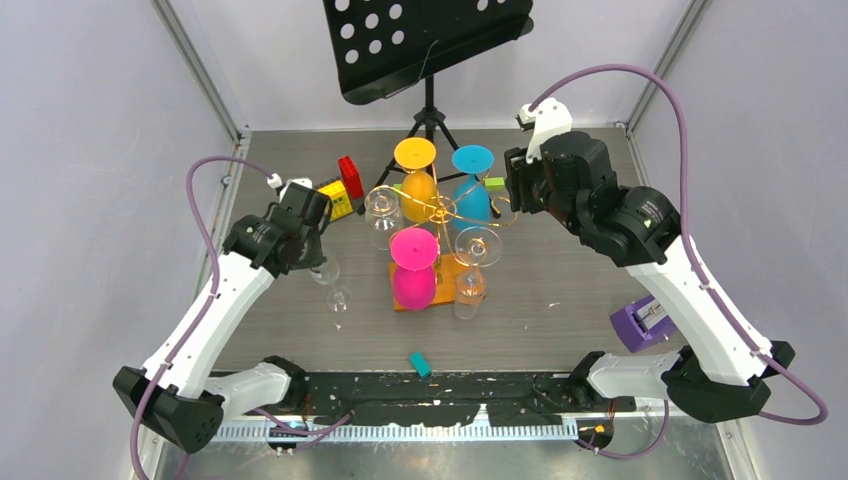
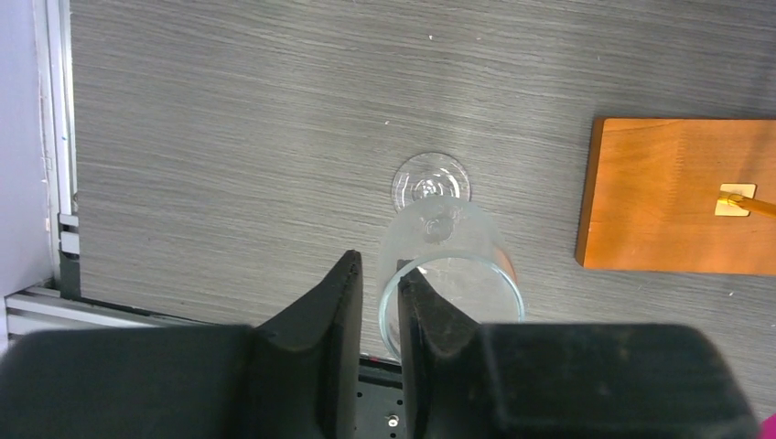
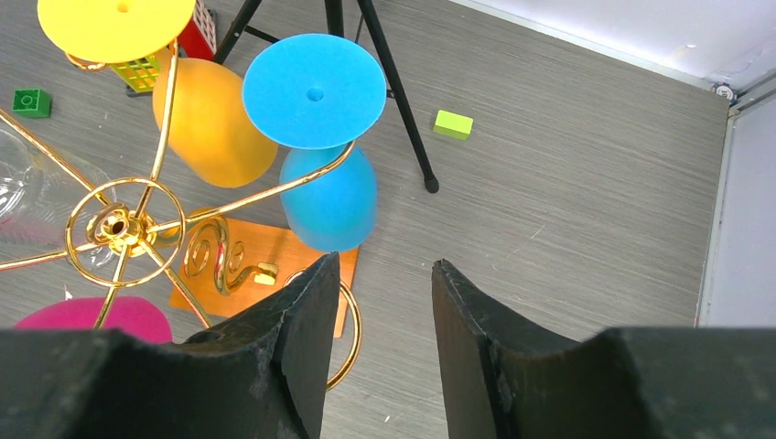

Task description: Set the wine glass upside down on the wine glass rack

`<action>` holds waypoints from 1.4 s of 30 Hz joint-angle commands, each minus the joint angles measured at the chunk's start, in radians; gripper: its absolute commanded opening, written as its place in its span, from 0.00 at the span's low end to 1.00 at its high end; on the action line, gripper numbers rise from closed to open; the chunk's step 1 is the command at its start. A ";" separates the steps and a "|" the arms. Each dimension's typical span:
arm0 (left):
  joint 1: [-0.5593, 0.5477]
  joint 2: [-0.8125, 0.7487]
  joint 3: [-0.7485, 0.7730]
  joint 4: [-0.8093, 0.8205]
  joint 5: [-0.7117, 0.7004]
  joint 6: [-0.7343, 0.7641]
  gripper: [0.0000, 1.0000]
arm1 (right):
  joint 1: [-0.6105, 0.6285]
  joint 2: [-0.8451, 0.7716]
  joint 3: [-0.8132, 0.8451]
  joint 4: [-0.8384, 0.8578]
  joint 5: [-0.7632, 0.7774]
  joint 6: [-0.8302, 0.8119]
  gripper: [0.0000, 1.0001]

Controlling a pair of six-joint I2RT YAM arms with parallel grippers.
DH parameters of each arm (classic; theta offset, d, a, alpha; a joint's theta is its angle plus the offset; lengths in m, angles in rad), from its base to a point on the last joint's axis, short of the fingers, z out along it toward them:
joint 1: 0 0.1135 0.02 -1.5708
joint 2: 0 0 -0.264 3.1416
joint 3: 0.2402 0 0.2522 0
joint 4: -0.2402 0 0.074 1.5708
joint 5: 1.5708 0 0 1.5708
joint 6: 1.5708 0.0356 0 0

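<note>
A clear wine glass (image 2: pixel 453 265) stands upright on the table left of the rack; its foot (image 2: pixel 431 180) shows beyond the bowl. My left gripper (image 2: pixel 380 270) sits narrowly astride its near rim, one finger inside the bowl and the other outside. A thin slit remains beside the outer finger. From above, that wine glass (image 1: pixel 330 275) stands under my left gripper (image 1: pixel 318 258). The gold wire wine glass rack (image 1: pixel 440 210) on its orange base (image 2: pixel 677 197) carries yellow, blue, pink and clear glasses upside down. My right gripper (image 3: pixel 384 270) is open and empty beside the blue glass (image 3: pixel 328 206).
A black music stand (image 1: pixel 425 40) rises behind the rack, its tripod leg (image 3: pixel 393 91) near the blue glass. Red (image 1: pixel 350 175), yellow (image 1: pixel 335 198), green (image 3: pixel 454 123) and teal (image 1: pixel 420 364) blocks lie about. A purple object (image 1: pixel 645 320) sits at the right.
</note>
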 commanded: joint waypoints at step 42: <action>0.007 -0.338 0.458 0.060 -0.056 0.076 0.00 | -0.002 -0.132 -0.072 0.372 -0.186 0.000 0.48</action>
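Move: The upright clear wine glass stands with its centre about 3 cm right of the left hand and level with it fore and aft, its middle some 9 cm lower; its left rim wall is already between the open fingers. From this hand the rack's wooden foot is about 27 cm right and 5 ahead, the pink glass 21 right and 3 back. From the right hand the wine glass lies some 45 cm left, 5 back and 28 below. Close the left fingers onto the left wall of the glass, one finger inside the rim and one outside, and hold still until they have pinched it. Then raise the glass quickly, about 18 cm, drawing back and a little left while tipping the fingers up some 30 degrees. Lift the open, empty right gripper about 5 cm beside the rack, tilting it up slightly. ##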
